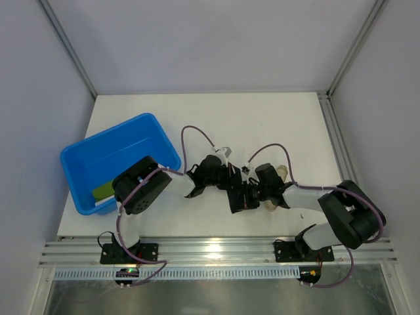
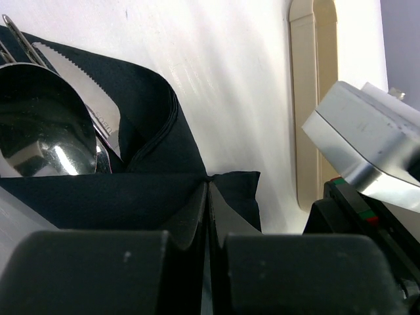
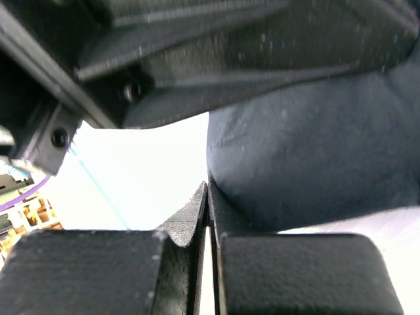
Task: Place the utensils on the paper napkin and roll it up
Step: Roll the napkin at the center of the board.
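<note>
The black paper napkin (image 2: pixel 151 111) lies folded over the utensils, a shiny spoon (image 2: pixel 39 131), a serrated knife (image 2: pixel 85 98) and fork tines (image 2: pixel 10 39), whose ends stick out at the upper left. My left gripper (image 2: pixel 208 186) is shut, its tips pinching a fold of the napkin, which creases toward them. In the top view both grippers meet over the dark napkin (image 1: pixel 236 200) at the table's middle. My right gripper (image 3: pixel 207 187) is shut, with its tips against the lower edge of the napkin's bulge (image 3: pixel 315 151). Nothing shows between its fingers.
A blue tub (image 1: pixel 79 170) stands at the left with a yellow-green item (image 1: pixel 105 191) inside. A beige object (image 2: pixel 314 98) lies just right of the napkin, partly under the right arm (image 1: pixel 302 195). The right wrist's silver block (image 2: pixel 367 138) hangs close beside my left gripper.
</note>
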`<state>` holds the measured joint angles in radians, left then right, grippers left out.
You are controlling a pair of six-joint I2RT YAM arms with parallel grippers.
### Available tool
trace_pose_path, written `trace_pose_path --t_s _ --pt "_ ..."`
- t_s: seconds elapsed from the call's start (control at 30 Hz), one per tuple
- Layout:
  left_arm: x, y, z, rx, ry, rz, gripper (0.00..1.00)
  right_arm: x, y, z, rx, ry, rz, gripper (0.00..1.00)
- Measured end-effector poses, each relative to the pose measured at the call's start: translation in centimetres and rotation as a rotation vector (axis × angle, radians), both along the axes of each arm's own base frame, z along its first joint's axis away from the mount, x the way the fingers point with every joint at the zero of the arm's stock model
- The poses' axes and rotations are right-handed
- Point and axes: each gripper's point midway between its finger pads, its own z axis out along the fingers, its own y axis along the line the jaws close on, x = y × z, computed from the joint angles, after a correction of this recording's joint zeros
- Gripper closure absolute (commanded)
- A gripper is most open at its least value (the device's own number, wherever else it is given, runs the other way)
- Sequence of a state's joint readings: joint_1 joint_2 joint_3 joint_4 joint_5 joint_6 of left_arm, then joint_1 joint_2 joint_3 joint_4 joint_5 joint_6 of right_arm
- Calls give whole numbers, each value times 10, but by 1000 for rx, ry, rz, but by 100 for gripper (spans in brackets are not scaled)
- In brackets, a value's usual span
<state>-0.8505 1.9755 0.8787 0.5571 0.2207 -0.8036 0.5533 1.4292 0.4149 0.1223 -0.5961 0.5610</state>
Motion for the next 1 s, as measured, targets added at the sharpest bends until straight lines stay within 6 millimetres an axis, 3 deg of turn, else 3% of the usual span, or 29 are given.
trace_pose_path --t_s 0.4,0.57,0.67,0.83,1.0 --pt "0 0 0 0 -1 0 100 -12 -7 -1 30 -22 -34 96" --pt "0 0 0 0 -1 0 100 -26 -18 0 -16 -16 -54 96" --pt "0 0 0 1 -2 -1 100 -25 -30 8 -65 -51 -100 89" --pt "0 0 0 3 -4 -4 100 -6 -42 33 -123 -144 -183 57" --pt "0 0 0 11 -2 -6 100 11 -55 32 -182 -140 -259 46"
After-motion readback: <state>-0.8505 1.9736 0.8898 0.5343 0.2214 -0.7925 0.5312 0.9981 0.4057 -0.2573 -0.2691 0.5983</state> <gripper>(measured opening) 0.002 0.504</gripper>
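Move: My left hand's shut fingertips are on the folded napkin, whose middle lies about 2 cm back and 2 cm to their right; the spoon's bowl is some 7 cm straight ahead of them. From my right hand, low at the napkin's near right side, the napkin's middle is roughly 8 cm ahead and 3 cm left. The spoon's bowl is 17 cm ahead and 5 cm left, and the beige tray 8 cm ahead and 14 cm right. I slide my nearly shut right fingertips low, back and to the right, about 3 cm, away from the napkin. Then I lift them clear of its near end by some 3 cm, swinging forward and farther right as I open them about halfway and turn clockwise some 15 degrees. My left fingers stay shut, holding the napkin in place. ##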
